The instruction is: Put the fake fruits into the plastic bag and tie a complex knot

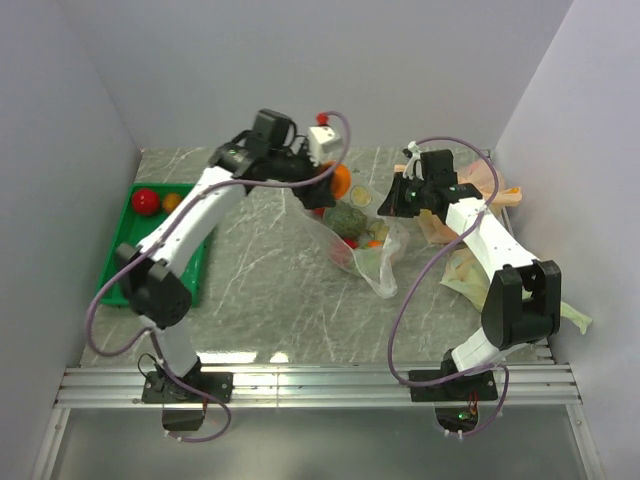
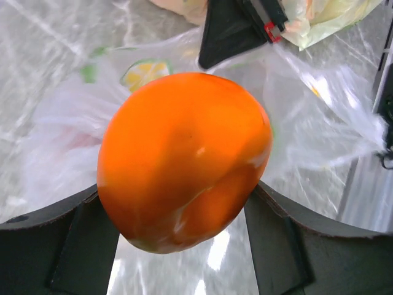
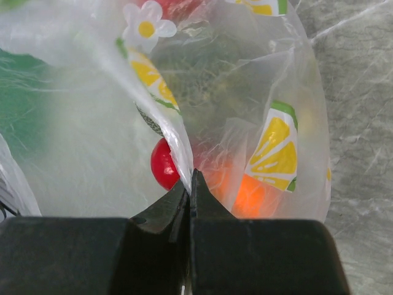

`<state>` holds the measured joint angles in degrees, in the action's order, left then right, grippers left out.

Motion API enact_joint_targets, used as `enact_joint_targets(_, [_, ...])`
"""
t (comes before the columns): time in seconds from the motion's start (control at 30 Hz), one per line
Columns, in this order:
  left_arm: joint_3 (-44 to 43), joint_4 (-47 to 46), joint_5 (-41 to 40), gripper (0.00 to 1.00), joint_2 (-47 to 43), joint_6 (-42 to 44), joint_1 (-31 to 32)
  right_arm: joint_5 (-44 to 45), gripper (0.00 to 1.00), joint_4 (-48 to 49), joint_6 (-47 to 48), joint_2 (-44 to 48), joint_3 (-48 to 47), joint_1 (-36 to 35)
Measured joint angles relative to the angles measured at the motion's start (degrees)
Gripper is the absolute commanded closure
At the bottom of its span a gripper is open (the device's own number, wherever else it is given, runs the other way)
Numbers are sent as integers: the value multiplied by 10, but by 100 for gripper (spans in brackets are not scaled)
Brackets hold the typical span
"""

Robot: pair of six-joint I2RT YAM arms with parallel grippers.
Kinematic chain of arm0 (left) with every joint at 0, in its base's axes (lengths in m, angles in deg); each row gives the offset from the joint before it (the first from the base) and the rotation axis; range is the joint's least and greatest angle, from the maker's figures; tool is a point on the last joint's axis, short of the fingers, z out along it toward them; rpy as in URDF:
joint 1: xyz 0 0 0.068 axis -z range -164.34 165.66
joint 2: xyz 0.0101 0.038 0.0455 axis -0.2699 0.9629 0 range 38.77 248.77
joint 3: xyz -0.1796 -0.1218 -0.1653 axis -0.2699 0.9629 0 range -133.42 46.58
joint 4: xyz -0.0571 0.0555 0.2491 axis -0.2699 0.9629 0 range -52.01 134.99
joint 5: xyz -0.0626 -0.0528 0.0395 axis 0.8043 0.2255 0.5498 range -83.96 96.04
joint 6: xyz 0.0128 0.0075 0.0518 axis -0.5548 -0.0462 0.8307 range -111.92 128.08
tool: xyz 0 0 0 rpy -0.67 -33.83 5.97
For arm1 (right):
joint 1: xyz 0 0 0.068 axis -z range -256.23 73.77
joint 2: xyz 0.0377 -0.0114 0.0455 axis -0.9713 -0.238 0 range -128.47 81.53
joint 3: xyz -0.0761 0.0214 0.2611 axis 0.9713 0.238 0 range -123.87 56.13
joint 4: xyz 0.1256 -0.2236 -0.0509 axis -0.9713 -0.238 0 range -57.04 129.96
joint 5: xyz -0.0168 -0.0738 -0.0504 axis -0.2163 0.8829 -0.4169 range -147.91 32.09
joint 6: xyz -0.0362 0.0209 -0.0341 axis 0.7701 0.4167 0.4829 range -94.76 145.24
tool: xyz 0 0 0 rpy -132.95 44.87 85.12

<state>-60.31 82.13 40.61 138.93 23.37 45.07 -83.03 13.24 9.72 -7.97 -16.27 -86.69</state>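
Note:
My left gripper (image 1: 330,190) is shut on a glossy orange fake fruit (image 1: 342,181), held above the mouth of the clear plastic bag (image 1: 385,262). In the left wrist view the orange fruit (image 2: 184,160) fills the gap between both fingers (image 2: 67,246), with the bag (image 2: 319,123) below it. My right gripper (image 1: 394,197) is shut on the bag's edge, and its tips (image 3: 191,177) pinch the film (image 3: 178,144). Inside the bag lie a dull green piece (image 1: 348,220), a red ball (image 3: 163,165) and an orange ball (image 3: 252,193).
A green tray (image 1: 125,262) at the left holds a red ball (image 1: 146,201) and an orange ball (image 1: 171,202). An orange-tinted bag (image 1: 485,180) and a pale green bag (image 1: 468,275) lie at the right beside the right arm. White walls close in three sides.

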Motion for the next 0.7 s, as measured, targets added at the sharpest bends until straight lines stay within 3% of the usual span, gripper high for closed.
enact_joint_targets(0.13, [-26,-25,-21,57,77,-2,42,0,100,0,0,0,0,0])
enact_joint_targets(0.2, [-28,-29,-31,52,110,0,56,1,100,0,0,0,0,0])
enact_joint_targets(0.23, [-27,-29,-36,41,123,0,62,1,100,0,0,0,0,0])
enact_joint_targets(0.37, [-7,-25,-62,16,134,5,79,1,100,0,0,0,0,0])
enact_joint_targets(0.43, [-7,-26,-69,10,133,8,84,1,100,0,0,0,0,0])
enact_joint_targets(0.57, [-6,-26,-70,2,123,17,86,0,100,1,-1,-5,0,0])
enact_joint_targets(0.7, [41,-28,-70,1,70,42,86,0,100,1,-2,-17,-6,0])
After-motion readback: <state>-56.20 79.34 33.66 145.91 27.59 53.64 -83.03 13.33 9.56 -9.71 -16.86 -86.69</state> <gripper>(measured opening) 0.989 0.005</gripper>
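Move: The left hand holds the big orange above the bag. The bag's open mouth lies about 7 cm to its right, 3 cm ahead and 16 cm below. Inside, the melon sits some 7 cm ahead, 5 cm right and 21 cm down, and the small orange 2 cm ahead, 12 cm right, as low. The right gripper is 4 cm ahead, 13 cm right, 10 cm lower. From that hand the mouth lies 6 cm left, 1 cm back and 6 cm below. The left fingers let go of the big orange over the bag's mouth, after the hand has sunk about 10 cm and gone 6 cm right, tipping its fingers some 10 degrees further down. They spread wide at the low point, then the empty hand starts to rise, about 2 cm. The right fingers keep pinching the bag's rim, nearly still. ##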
